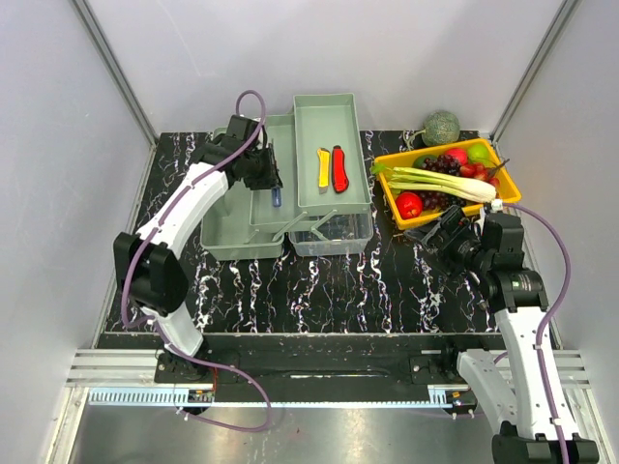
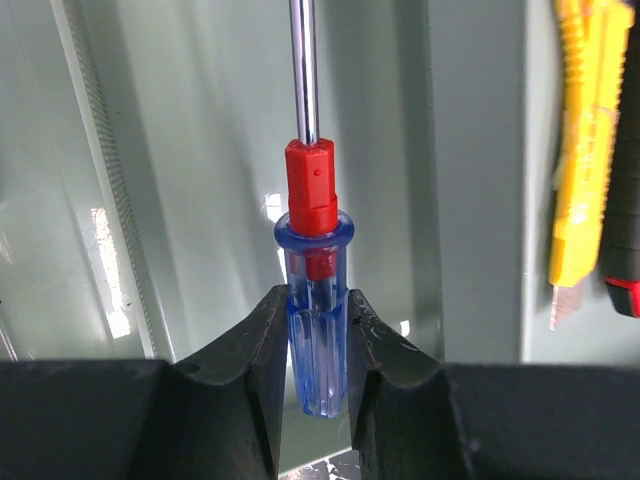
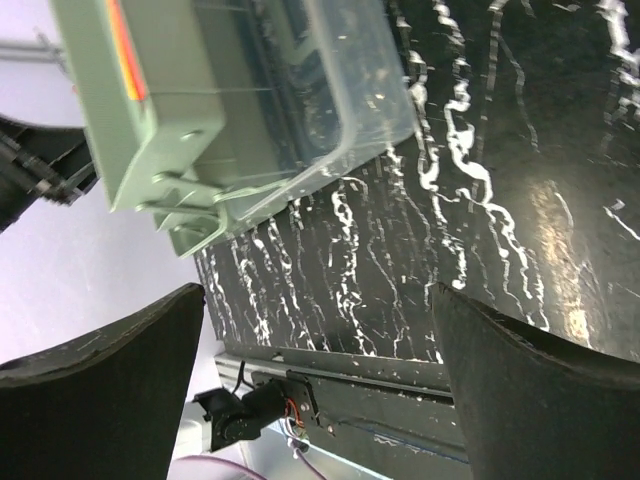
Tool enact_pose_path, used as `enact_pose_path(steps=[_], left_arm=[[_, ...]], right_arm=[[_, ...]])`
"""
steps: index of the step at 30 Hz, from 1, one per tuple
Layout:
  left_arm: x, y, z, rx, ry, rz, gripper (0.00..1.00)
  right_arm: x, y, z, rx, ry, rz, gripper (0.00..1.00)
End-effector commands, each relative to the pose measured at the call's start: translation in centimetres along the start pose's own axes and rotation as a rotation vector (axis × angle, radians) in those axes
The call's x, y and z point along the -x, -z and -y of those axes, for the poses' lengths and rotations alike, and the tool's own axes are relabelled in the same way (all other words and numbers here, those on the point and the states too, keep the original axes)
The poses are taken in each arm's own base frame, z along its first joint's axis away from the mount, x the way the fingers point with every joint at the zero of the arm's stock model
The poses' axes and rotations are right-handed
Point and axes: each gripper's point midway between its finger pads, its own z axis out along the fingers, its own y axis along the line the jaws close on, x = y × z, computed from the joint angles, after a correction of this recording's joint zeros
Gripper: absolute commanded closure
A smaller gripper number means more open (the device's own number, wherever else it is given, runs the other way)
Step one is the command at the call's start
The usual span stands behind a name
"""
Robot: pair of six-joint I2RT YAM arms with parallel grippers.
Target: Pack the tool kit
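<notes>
The pale grey-green toolbox [image 1: 242,237] stands open in the middle of the table with its trays folded out. A yellow utility knife [image 1: 323,167] and a red utility knife [image 1: 338,166] lie side by side in the raised right tray [image 1: 353,116]. My left gripper [image 1: 267,176] is over the left tray, shut on the blue translucent handle of a screwdriver [image 2: 316,330]; its shaft runs up past the fingers. The yellow knife [image 2: 585,150] shows at the right in the left wrist view. My right gripper [image 1: 440,232] is open and empty above the table, right of the toolbox [image 3: 150,110]. No hammer shows.
An orange-yellow tray [image 1: 513,188] of fruit and vegetables stands at the back right, with a green melon [image 1: 442,126] behind it. The toolbox's clear part [image 3: 360,110] faces my right gripper [image 3: 320,390]. White walls enclose the black marbled table [image 1: 338,290].
</notes>
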Motion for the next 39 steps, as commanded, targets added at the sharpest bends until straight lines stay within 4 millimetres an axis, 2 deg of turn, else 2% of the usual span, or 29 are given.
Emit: enact_pose_path(steps=[1,6,11,14,17,21,24,26,27,29,30,32,35,39], left_arm=[[2.2,0.5,0.2,0.016,-0.040,0.068,0.92],[1.6,-0.7,-1.1,0.073,-0.044,0.046,0.77],[1.5,-1.2,-1.7,0.094,-0.045,0.033,0.64],[1.8,-0.8,-1.5,0.091,-0.046,0.045,0.54],[2.5,0.1,-1.2,0.081,-0.050,0.072,0.49],[3.8,3.5,0.2,0.031,-0.054,0.144,0.44],[4.4,7.7,2.4,-0.078,-0.064,0.213,0.43],[4.0,10.3,3.1,-0.134,-0.069,0.259,0.40],[4.2,12.5,3.7,-0.172,-0.074,0.315,0.39],[3.2,14.5,3.9,-0.213,-0.082,0.355,0.37],[2.8,15.6,4.0,-0.236,-0.089,0.377,0.36],[1.7,16.9,4.0,-0.264,-0.113,0.398,0.34],[0.2,18.2,3.5,-0.269,-0.148,0.400,0.32],[-1.6,18.8,3.6,-0.310,-0.188,0.376,0.31]], right_arm=[[0.7,-0.3,2.9,-0.126,-0.087,0.081,0.01],[0.8,-0.7,5.3,-0.216,-0.173,0.133,0.01],[1.0,-0.9,5.8,-0.237,-0.190,0.146,0.01],[1.0,-1.0,6.3,-0.262,-0.207,0.148,0.01],[1.1,-1.4,7.6,-0.311,-0.229,0.167,0.01],[1.5,-2.0,9.9,-0.395,-0.275,0.215,0.01],[2.0,-2.7,11.8,-0.471,-0.345,0.266,0.04],[2.8,-3.0,13.0,-0.523,-0.385,0.317,0.09],[3.2,-3.3,13.4,-0.542,-0.403,0.340,0.11],[4.2,-4.1,13.9,-0.565,-0.414,0.376,0.20],[4.6,-4.8,14.0,-0.569,-0.408,0.380,0.27],[5.3,-6.6,14.3,-0.581,-0.383,0.359,0.36],[6.2,-9.0,13.7,-0.560,-0.308,0.298,0.49],[6.0,-12.5,13.0,-0.479,-0.250,0.200,0.52]])
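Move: The left gripper holds the blue-handled screwdriver over the middle tray, whose floor lies about 4 cm below and whose middle is some 4 cm ahead and 1 cm to the right. The yellow knife lies about 12 cm right and 5 cm ahead, the red knife 16 cm right and 5 cm ahead, both near hand height. From the open right hand, the red-collared screwdriver is roughly 17 cm ahead, 5 cm right and 21 cm below; the hammer is 5 cm ahead, 17 cm right. Lower the left gripper about 3 cm into the middle tray and open it to let go of the blue-handled screwdriver, then pull it up and back out of the tray, fingers tipping up some 30 degrees. Meanwhile sink the right hand and swing it right, turning clockwise and pointing down, then forward towards the red-collared screwdriver beside the crate, its fingers closing to about half. ##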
